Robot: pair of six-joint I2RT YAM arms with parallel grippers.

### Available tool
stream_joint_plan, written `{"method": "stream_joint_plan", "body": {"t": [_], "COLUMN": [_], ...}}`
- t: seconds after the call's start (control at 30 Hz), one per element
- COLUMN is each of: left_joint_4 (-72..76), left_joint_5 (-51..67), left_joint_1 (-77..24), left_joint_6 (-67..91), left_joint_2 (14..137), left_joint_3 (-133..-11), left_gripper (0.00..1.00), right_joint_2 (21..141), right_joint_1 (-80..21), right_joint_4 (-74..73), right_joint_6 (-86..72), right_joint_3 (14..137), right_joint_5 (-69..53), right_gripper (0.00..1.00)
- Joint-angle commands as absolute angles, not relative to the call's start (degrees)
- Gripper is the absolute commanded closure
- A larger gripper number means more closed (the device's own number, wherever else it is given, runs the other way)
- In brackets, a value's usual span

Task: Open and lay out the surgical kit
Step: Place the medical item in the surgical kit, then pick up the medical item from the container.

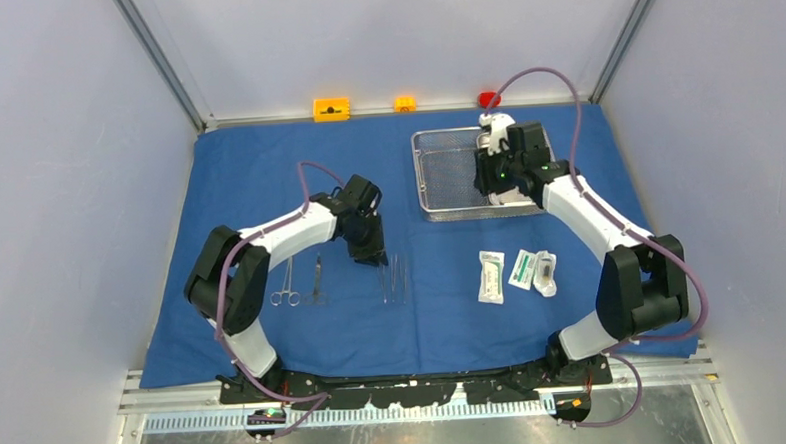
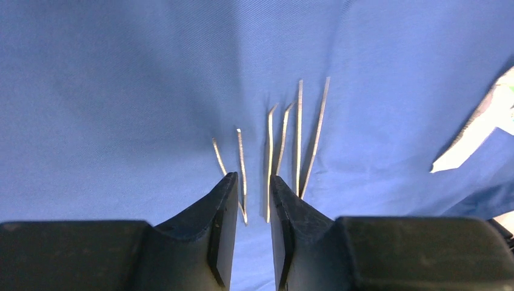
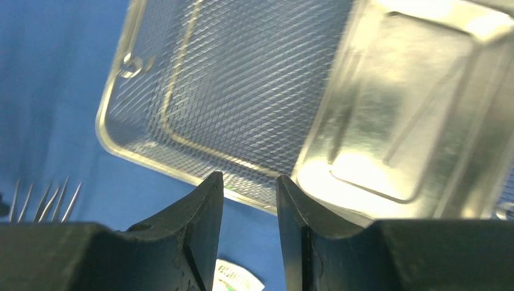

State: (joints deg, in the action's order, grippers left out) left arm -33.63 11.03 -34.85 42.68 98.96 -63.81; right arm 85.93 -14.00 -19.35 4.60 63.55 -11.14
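Note:
The blue cloth wrap [image 1: 217, 190] lies spread flat. On it at the back right stands the wire-mesh basket [image 1: 437, 170], with the steel tray [image 3: 412, 103] inside at its right end. My right gripper [image 1: 485, 183] hovers open over the basket's near rim [image 3: 182, 163], with nothing between its fingers [image 3: 206, 206]. Scissors [image 1: 286, 287] and forceps [image 1: 317, 280] lie at the left. Beside them lie three tweezers [image 1: 395, 279]. My left gripper [image 2: 253, 182] stands just above the tweezers' far ends, slightly open, holding nothing. Three white packets [image 1: 516, 274] lie to the right.
Two orange blocks [image 1: 331, 109] [image 1: 405, 103] and a red block [image 1: 489, 100] sit on the back ledge beyond the cloth. Grey walls close in the left, right and back. A metal rail [image 1: 416, 386] with the arm bases runs along the front edge.

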Motion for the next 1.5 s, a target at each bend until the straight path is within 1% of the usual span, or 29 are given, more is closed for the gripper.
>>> {"method": "stream_joint_plan", "body": {"t": [0.0,0.23,0.37,0.4,0.5,0.57,0.63,0.87,1.0,1.13,1.3,1.47], "left_joint_4": [-33.6,-37.1,-39.2,-40.1,-42.2,-43.2,-44.3,-47.4,-49.1,-50.0,-51.8,-53.7], "left_joint_5": [11.2,6.8,5.8,5.9,7.9,9.8,11.2,15.3,20.7,27.6,28.6,29.3], "left_joint_1": [-34.6,-34.1,-33.3,-33.0,-32.2,-31.7,-31.0,-30.1,-27.7,-25.1,-24.4,-22.7], "left_joint_6": [35.4,22.0,12.1,9.5,2.5,-1.7,-5.0,-14.0,-16.3,-16.8,-18.7,-19.7], "left_joint_2": [95.5,95.2,94.9,94.9,94.5,94.6,95.1,96.2,97.0,98.6,101.5,105.7], "left_joint_3": [-68.8,-76.3,-80.7,-81.7,-84.2,-85.3,-85.9,-87.4,-89.1,-91.4,-95.2,-99.2], "left_gripper": [0.71,0.47,0.35,0.33,0.31,0.3,0.3,0.28,0.26,0.2,0.15,0.14], "right_joint_2": [86.6,93.9,99.6,101.1,105.1,107.1,109.0,115.4,116.0,117.5,120.1,122.9], "right_joint_1": [-10.5,-6.0,-4.2,-4.0,-3.6,-3.6,-3.6,-3.6,-3.5,-3.2,-2.9,-2.7], "right_joint_4": [-17.7,-22.5,-27.5,-28.9,-32.8,-34.2,-35.4,-42.3,-46.3,-52.6,-56.9,-56.9], "right_joint_6": [0.4,2.5,5.3,6.3,10.3,12.6,14.7,22.3,26.5,32.1,36.6,39.5], "right_joint_3": [69.2,76.8,81.9,83.2,87.0,88.8,90.0,94.9,95.6,98.6,101.6,103.5], "right_joint_5": [-2.5,-0.8,-2.3,-2.9,-4.4,-4.8,-5.8,-9.2,-13.3,-16.1,-17.7,-18.1], "right_gripper": [0.57,0.53,0.5,0.49,0.45,0.37,0.36,0.35,0.35,0.35,0.35,0.36]}}
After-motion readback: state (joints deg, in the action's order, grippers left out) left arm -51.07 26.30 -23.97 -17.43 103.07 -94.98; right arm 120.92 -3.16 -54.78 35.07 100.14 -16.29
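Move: The medical item, a thin instrument lying in the steel tray, is about 8 cm ahead of the right hand, 11 cm to its right and 11 cm below; the wire basket's middle lies some 9 cm ahead and 3 cm right, the long white pack 12 cm back and 3 cm right. From the left hand that item is roughly 18 cm ahead and 30 cm right. The newly laid tweezers sit 3 cm behind the left hand, 1 cm right. The right hand heads over the basket's front rim into the steel tray: forward and right some 9 cm with a small rise, then down about 11 cm, easing back a little, wrist tipping down and turning counter-clockwise late, fingers opening further. The empty left hand rises and goes forward away from the tweezers, opening wide, turning clockwise and tilting its fingers outward. ##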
